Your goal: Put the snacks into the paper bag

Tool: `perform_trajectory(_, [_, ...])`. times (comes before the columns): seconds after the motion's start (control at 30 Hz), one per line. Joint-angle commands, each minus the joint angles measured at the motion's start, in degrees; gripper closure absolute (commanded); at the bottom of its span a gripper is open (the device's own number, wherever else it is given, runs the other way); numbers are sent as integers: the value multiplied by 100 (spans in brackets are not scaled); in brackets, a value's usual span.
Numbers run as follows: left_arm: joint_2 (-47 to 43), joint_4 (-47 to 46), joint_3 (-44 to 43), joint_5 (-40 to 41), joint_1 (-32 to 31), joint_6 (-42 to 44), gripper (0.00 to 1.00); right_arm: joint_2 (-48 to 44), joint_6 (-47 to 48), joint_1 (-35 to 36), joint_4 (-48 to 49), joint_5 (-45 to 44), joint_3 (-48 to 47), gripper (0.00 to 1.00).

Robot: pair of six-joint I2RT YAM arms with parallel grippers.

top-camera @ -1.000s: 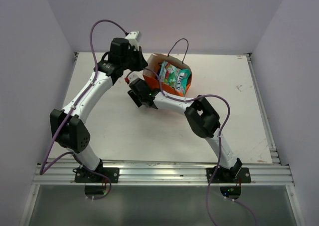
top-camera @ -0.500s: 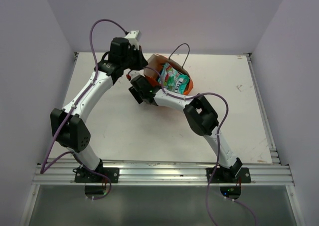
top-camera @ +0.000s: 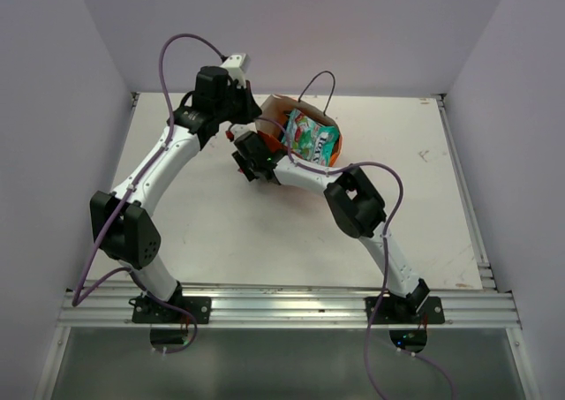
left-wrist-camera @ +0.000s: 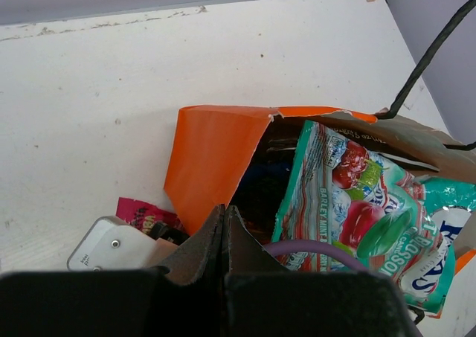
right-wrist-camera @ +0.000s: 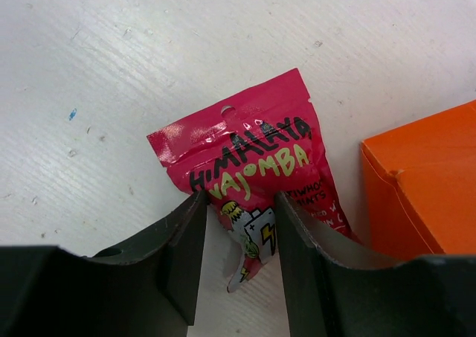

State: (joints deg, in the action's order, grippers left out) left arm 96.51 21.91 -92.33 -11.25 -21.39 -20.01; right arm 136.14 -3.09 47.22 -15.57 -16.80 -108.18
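Note:
The orange paper bag (top-camera: pixel 281 124) stands at the table's far middle with a teal-green and red snack packet (top-camera: pixel 312 139) sticking out of its mouth. My left gripper (left-wrist-camera: pixel 224 209) is shut at the bag's rim (left-wrist-camera: pixel 212 155), both fingers together above the orange wall. The same packet (left-wrist-camera: pixel 357 203) fills the opening, with dark packets behind it. A small pink-red packet (right-wrist-camera: pixel 245 155) lies flat on the table left of the bag (right-wrist-camera: pixel 424 181). My right gripper (right-wrist-camera: pixel 239 199) is open, with one finger on each side of the packet's lower half, which is creased.
A thin black loop handle (left-wrist-camera: pixel 428 58) rises from the bag's far side. A purple cable (left-wrist-camera: pixel 312 248) crosses in front of the teal-green packet. The right arm's forearm (top-camera: pixel 305 177) lies along the bag's near side. White walls close in the table on three sides.
The right gripper has moved up the table towards the pink-red packet, and its jaws have narrowed around it. The bag and the teal-green packet have shifted slightly. The left gripper has stayed put.

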Motion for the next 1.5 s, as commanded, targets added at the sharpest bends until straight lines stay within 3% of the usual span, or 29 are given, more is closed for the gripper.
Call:
perform_trajectory(0.0, [-97,164,-13,-115,38,-21,100,378,-569,-249,-411,431,-54,56])
perform_trajectory(0.07, [-115,164,-4,-115,47,-20,100,405,-596,-249,-446,493,25,60])
perform_trajectory(0.17, [-124,147,14,-141,47,-38,100,440,-579,-249,-534,572,60,82])
perform_trajectory(0.3, [-132,120,14,-176,47,-47,100,501,-561,-249,-727,529,43,100])
perform_trajectory(0.57, [-185,85,49,-176,56,-47,100,-112,-359,-240,-877,422,288,100])
perform_trajectory(0.7, [-141,103,5,-106,64,-64,100,-1280,-245,-179,-763,615,955,100])
perform_trajectory(0.9, [-36,103,-92,-71,73,-91,100,-3275,-245,269,-1474,1100,1589,100])
perform_trajectory(1.0, [34,103,-171,-88,65,-99,100,-3909,-341,778,-2097,1003,1301,100])
perform_trajectory(1.23, [105,112,-285,-106,73,-152,100,-4341,-579,859,-3275,661,-534,100])
perform_trajectory(1.33, [79,120,-285,-106,73,-161,100,-4289,-386,850,-3321,266,-844,100])
perform_trajectory(1.47, [35,120,-268,-106,73,-161,100,-4192,-17,710,-2821,-174,-582,100])
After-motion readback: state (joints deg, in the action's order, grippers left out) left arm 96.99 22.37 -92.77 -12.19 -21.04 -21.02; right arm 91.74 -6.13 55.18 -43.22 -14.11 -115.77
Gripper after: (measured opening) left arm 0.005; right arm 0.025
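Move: The right hand is down at the table with open fingers straddling the near end of the pink packet, whose middle is about 2 cm ahead, level sideways and 1 cm lower. The paper bag stands some 14 cm to this hand's right and 6 cm farther out, the teal packet in its mouth about 16 cm right, 8 cm ahead and 17 cm up. From the left hand at the bag's rim, the pink packet lies about 2 cm ahead, 2 cm left and 25 cm below. The right fingers shut fully to pinch the pink packet where it lies, then the hand draws it back some 18 cm and up nearly 40 cm, off the table and higher than the bag's mouth, drifting about 5 cm to the right while the wrist rolls left side up by some 20 degrees and its fingertips rise a little. The left hand stays in place with closed fingers, keeping hold of the bag's left rim. ##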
